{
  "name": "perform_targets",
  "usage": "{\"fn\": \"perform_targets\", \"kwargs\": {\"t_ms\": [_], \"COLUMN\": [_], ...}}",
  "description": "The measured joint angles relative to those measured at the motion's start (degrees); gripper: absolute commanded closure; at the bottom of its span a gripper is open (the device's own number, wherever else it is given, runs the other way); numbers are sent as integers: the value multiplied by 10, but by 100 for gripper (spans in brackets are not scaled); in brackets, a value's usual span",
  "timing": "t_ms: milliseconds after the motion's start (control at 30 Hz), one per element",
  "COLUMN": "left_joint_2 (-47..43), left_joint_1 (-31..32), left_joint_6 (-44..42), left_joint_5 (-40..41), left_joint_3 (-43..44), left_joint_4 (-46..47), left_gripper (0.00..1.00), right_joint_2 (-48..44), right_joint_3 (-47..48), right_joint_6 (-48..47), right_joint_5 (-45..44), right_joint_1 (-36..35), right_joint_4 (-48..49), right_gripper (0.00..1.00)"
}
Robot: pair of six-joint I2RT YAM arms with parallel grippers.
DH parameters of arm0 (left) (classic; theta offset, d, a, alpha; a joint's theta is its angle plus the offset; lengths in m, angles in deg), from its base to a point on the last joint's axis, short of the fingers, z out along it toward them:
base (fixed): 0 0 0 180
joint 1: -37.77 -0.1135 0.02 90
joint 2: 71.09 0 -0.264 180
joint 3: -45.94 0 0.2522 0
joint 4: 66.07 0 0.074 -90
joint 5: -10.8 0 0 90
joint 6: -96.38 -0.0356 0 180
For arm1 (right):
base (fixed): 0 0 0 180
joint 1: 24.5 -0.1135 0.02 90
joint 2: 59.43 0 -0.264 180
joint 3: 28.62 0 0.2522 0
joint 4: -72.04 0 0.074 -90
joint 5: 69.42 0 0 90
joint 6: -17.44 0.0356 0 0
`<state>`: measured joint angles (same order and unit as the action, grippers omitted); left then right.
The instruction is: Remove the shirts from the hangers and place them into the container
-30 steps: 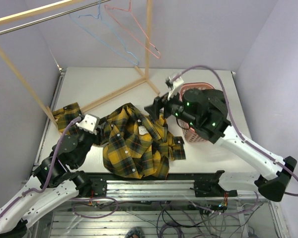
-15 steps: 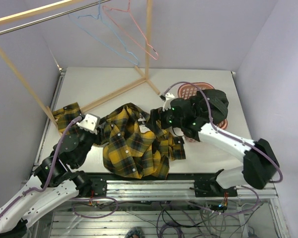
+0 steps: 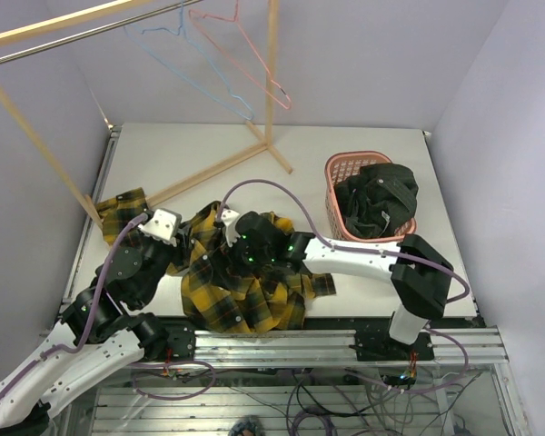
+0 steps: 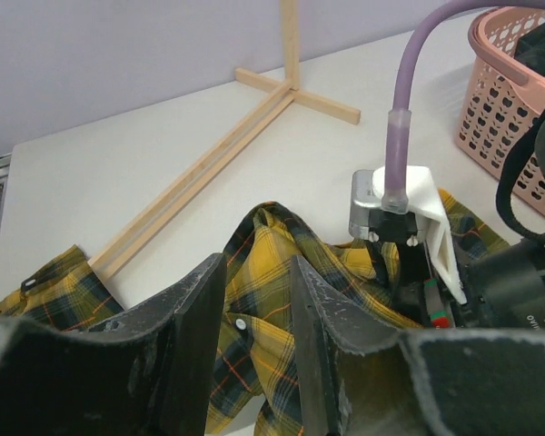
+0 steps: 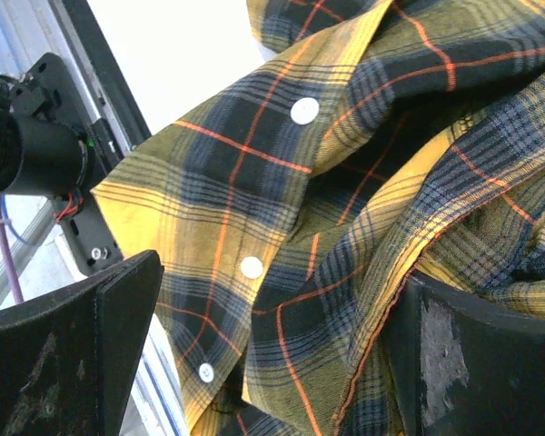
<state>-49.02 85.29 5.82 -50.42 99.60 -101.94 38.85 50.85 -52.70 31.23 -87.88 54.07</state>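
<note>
The yellow-and-black plaid shirt [image 3: 254, 291] lies crumpled at the table's front, one sleeve [image 3: 123, 207] flung left. My right gripper [image 3: 225, 250] has reached across onto it and is wide open, with folds of plaid [image 5: 282, 182] between its fingers [image 5: 118, 309]. My left gripper [image 3: 183, 247] sits at the shirt's left edge with its jaws partly apart, and plaid fabric [image 4: 336, 272] shows through the gap. The dark shirt [image 3: 377, 200] lies in the pink container [image 3: 345, 162]. A blue hanger [image 3: 200, 77] and a pink hanger [image 3: 254, 64] hang bare on the rail.
The wooden rack's base bars [image 3: 209, 168] cross the table behind the shirt, with its upright [image 3: 272, 73] at the middle back. The right arm's white link [image 3: 363, 259] stretches across the front right. Purple walls close in on both sides.
The right arm swung left from the container to the plaid shirt and its jaws opened wide. The dark shirt stayed behind in the container. The left arm held still.
</note>
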Motion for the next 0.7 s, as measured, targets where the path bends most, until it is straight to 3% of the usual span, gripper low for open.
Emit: {"fn": "perform_targets", "kwargs": {"t_ms": [700], "left_joint_2": [-12], "left_joint_1": [-2], "left_joint_6": [0], "left_joint_5": [10], "left_joint_3": [0], "left_joint_4": [0], "left_gripper": [55], "right_joint_2": [135], "right_joint_3": [24], "right_joint_6": [20], "right_joint_5": [-150], "right_joint_1": [-43], "right_joint_4": [18], "right_gripper": [0]}}
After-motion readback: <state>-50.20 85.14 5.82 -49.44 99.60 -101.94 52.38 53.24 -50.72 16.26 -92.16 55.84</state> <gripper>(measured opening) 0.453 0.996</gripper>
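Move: The plaid shirt lies heaped under the right hand, its middle about 6 cm to the right, 3 cm ahead and 9 cm below. The container with the dark shirt stands some 36 cm to this hand's right and 18 cm ahead; a plaid sleeve end lies about 27 cm left and 18 cm ahead, and the rack's foot bar some 28 cm ahead, 5 cm left. From the left hand the plaid shirt is about 11 cm right, level fore and aft, 26 cm below. The right hand, its fingers spread wide, drops about 9 cm almost straight down onto the left part of the plaid shirt, most of it in one quick plunge before it all but stops low over the table. On the way its fingers tip some 10 degrees more steeply downward and the hand turns slightly clockwise, so that the open fingertips end among the cloth's folds on either side of a bunched strip, without closing. ##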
